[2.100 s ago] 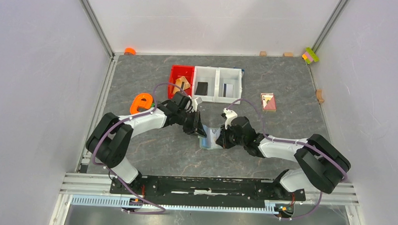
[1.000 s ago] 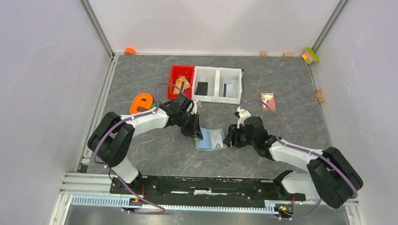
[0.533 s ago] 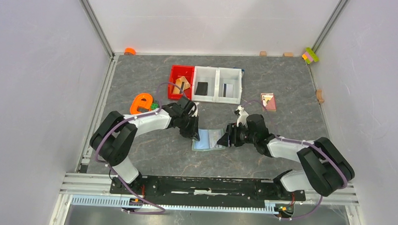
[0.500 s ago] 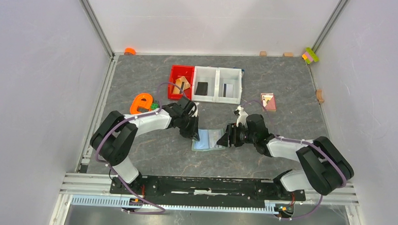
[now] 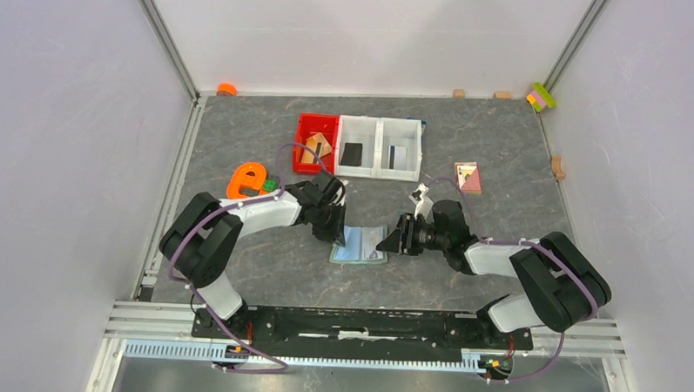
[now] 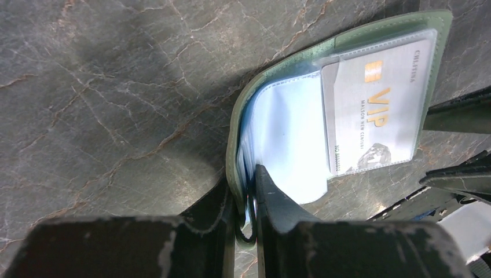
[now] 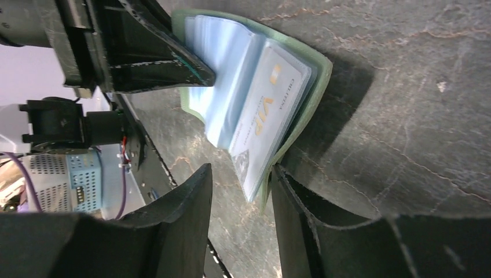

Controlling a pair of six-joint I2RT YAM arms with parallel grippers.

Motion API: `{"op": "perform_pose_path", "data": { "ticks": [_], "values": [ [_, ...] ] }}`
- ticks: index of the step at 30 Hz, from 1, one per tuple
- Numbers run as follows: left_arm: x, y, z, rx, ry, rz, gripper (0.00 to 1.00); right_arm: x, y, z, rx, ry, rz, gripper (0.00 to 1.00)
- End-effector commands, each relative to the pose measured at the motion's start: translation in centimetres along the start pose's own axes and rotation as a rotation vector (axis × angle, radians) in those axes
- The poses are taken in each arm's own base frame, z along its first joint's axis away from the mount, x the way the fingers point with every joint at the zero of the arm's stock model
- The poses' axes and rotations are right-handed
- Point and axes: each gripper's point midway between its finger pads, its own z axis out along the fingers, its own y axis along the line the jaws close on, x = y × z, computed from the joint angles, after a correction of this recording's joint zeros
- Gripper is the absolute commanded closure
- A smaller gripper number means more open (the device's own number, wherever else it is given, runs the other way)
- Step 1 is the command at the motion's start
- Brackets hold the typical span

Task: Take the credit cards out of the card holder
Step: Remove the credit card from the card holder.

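Note:
The sage-green card holder lies open on the table between my two arms, its pale blue sleeves fanned out. A grey-white credit card with gold "VIP" lettering sits in its top sleeve. My left gripper is shut on the holder's folded edge, pinching the green cover and sleeves. My right gripper stands open at the opposite edge. The edge of the card and its sleeve pokes in between the jaws, and the green cover rests against one finger. Other cards are hidden.
At the back stand a red bin and two white bins with flat items inside. A pink square item lies to the right, an orange object to the left. Small blocks sit in the far right corner.
My right gripper drew back to the right, then came in again at the holder's right edge, its jaws widening and narrowing. The left gripper and holder slid slightly left and nearer.

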Motion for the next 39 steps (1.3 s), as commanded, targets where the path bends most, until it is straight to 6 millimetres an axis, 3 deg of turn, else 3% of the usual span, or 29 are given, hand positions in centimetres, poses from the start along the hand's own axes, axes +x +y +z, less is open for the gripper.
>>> {"op": "perform_pose_path", "data": {
  "ticks": [1,7,14,20,23,25,30,39],
  "values": [
    [0.5,-0.6,1.3,0.009,0.004,0.029,0.98,-0.6,2.9,0.0,-0.131,-0.018,0.014,0.55],
    [0.5,-1.2,1.3,0.029,-0.009,0.024,0.98,-0.4,2.6,0.2,-0.120,-0.007,0.013,0.56],
    [0.4,-1.1,1.3,0.021,-0.012,0.027,0.98,0.2,0.1,0.6,-0.001,0.026,-0.024,0.58],
    [0.1,-0.6,0.8,-0.012,-0.034,0.028,0.97,-0.8,0.4,0.4,0.002,0.002,-0.058,0.88],
    [-0.8,-0.4,-0.4,-0.040,-0.094,0.035,0.89,-1.6,0.9,0.0,-0.001,-0.020,-0.080,0.96],
    [-1.4,0.1,-1.4,-0.080,-0.132,0.037,0.78,-1.9,1.3,-0.3,-0.015,-0.037,-0.074,1.00],
    [-2.5,0.7,-3.9,-0.143,-0.202,0.021,0.61,-2.1,2.7,-1.3,-0.104,-0.080,-0.019,1.00],
    [-4.3,-3.4,-10.0,0.038,-0.386,0.008,0.52,-3.1,4.1,-2.1,-0.135,-0.115,-0.026,1.00]
  ]
}}
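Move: The open card holder lies between the hands: its middle is about 5 cm left of the right fingers and 2 cm below them, level fore and aft, its raised right flap just at their tips. The VIP card in that flap is 2 cm left. The middle white bin stands some 22 cm ahead and 7 cm left. From the left gripper, still pinching the left edge, the holder's middle is about 5 cm right. Ease the right gripper up and left about 1 cm, dip it back down about 2 cm over the card holder's right edge, pinch the flap shut and raise it some 3.5 cm. Meanwhile let the left gripper, still gripping, go about 1.5 cm right; once the right has closed, open it, come free of the left edge and rise about 7 cm, drawing back left and tilting some 15 degrees. ##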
